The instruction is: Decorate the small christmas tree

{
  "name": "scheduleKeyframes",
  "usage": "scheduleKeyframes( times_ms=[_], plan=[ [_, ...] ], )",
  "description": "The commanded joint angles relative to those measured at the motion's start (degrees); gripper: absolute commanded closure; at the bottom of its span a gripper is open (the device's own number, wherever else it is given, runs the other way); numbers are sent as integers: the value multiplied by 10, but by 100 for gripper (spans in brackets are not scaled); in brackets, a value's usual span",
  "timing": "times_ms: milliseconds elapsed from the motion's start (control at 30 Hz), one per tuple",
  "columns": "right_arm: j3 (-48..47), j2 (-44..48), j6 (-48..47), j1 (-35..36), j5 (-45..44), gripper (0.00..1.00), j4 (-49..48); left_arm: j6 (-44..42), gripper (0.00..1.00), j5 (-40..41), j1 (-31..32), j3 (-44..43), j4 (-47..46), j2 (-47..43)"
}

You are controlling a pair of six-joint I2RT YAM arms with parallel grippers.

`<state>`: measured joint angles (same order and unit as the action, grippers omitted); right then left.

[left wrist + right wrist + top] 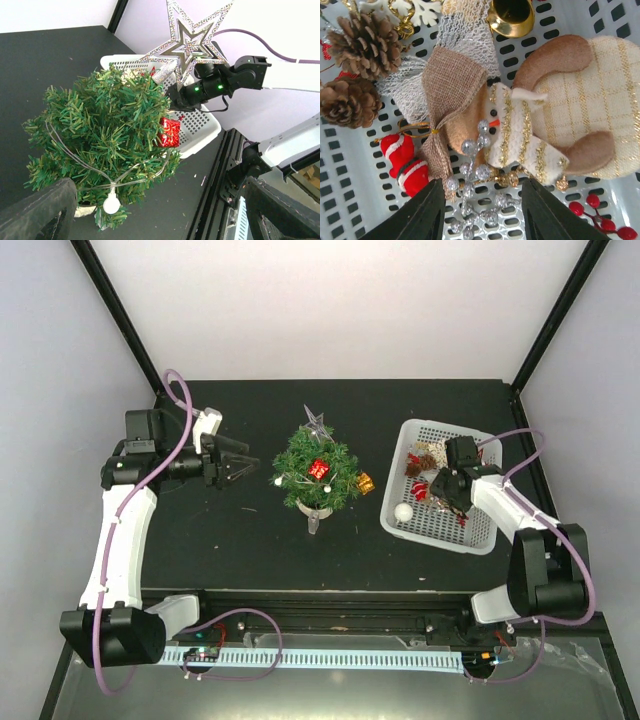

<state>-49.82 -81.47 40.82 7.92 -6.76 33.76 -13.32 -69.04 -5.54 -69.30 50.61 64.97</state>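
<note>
The small christmas tree (pixel 317 472) stands at mid-table in a white pot, topped by a silver star (pixel 187 40). It carries a red gift box (pixel 170 132), a gold box (pixel 365 483) and a string with a white bulb (pixel 111 203). My left gripper (pixel 240 462) hovers open just left of the tree, holding nothing. My right gripper (pixel 482 215) is down in the white basket (pixel 440 430). Its fingers (pixel 420 215) are apart on either side of a silver glitter berry sprig (pixel 475 180) lying on the basket floor.
The basket also holds a plush snowman (pixel 530 140), a burlap bow (pixel 450 100), two pine cones (pixel 365 45), a small Santa (pixel 407 162), a gold bell (pixel 512 17) and red berries (pixel 602 215). Black frame posts rise at the table's back corners.
</note>
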Motion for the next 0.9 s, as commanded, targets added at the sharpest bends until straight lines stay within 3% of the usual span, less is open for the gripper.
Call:
scheduleKeyframes(
  times_ms=[0, 200, 467, 867],
  plan=[
    [-6, -18, -5, -10, 10, 55, -36, -11, 8, -7, 0, -25, 0, 0],
    [5, 5, -11, -10, 20, 56, -47, -25, 9, 37, 9, -35, 12, 13],
    [22, 79, -35, -9, 39, 55, -30, -108, 22, 141, 33, -47, 35, 103],
    [23, 151, -43, 19, 48, 54, 7, -63, 39, 243, 61, -50, -98, 258]
  ],
)
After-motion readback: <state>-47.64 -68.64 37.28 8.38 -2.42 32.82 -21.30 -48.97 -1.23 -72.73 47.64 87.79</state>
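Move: The christmas tree's middle lies about 7 cm ahead of the left hand, 11 cm to its right and 19 cm below; its star is equally far ahead, 9 cm right and 6 cm below, the red gift 4 cm ahead, 11 cm right and 14 cm below. The silver sprig lies some 2 cm ahead of and 3 cm below the right hand; at that level, the Santa is 3 cm ahead and 5 cm left, the pinecones 9 cm ahead and 7 cm left. Down and forward, after a brief rest, the left hand sweeps about 16 cm towards the tree's near-left side, its rightward-pointing fingers tipping steeper by some 20 degrees and closing from wide open to a little over half. The right hand, empty and half open, first dips a centimetre over the silver sprig, then rises about 6 cm away from it, drifting slightly left as its fingers tilt forward. ##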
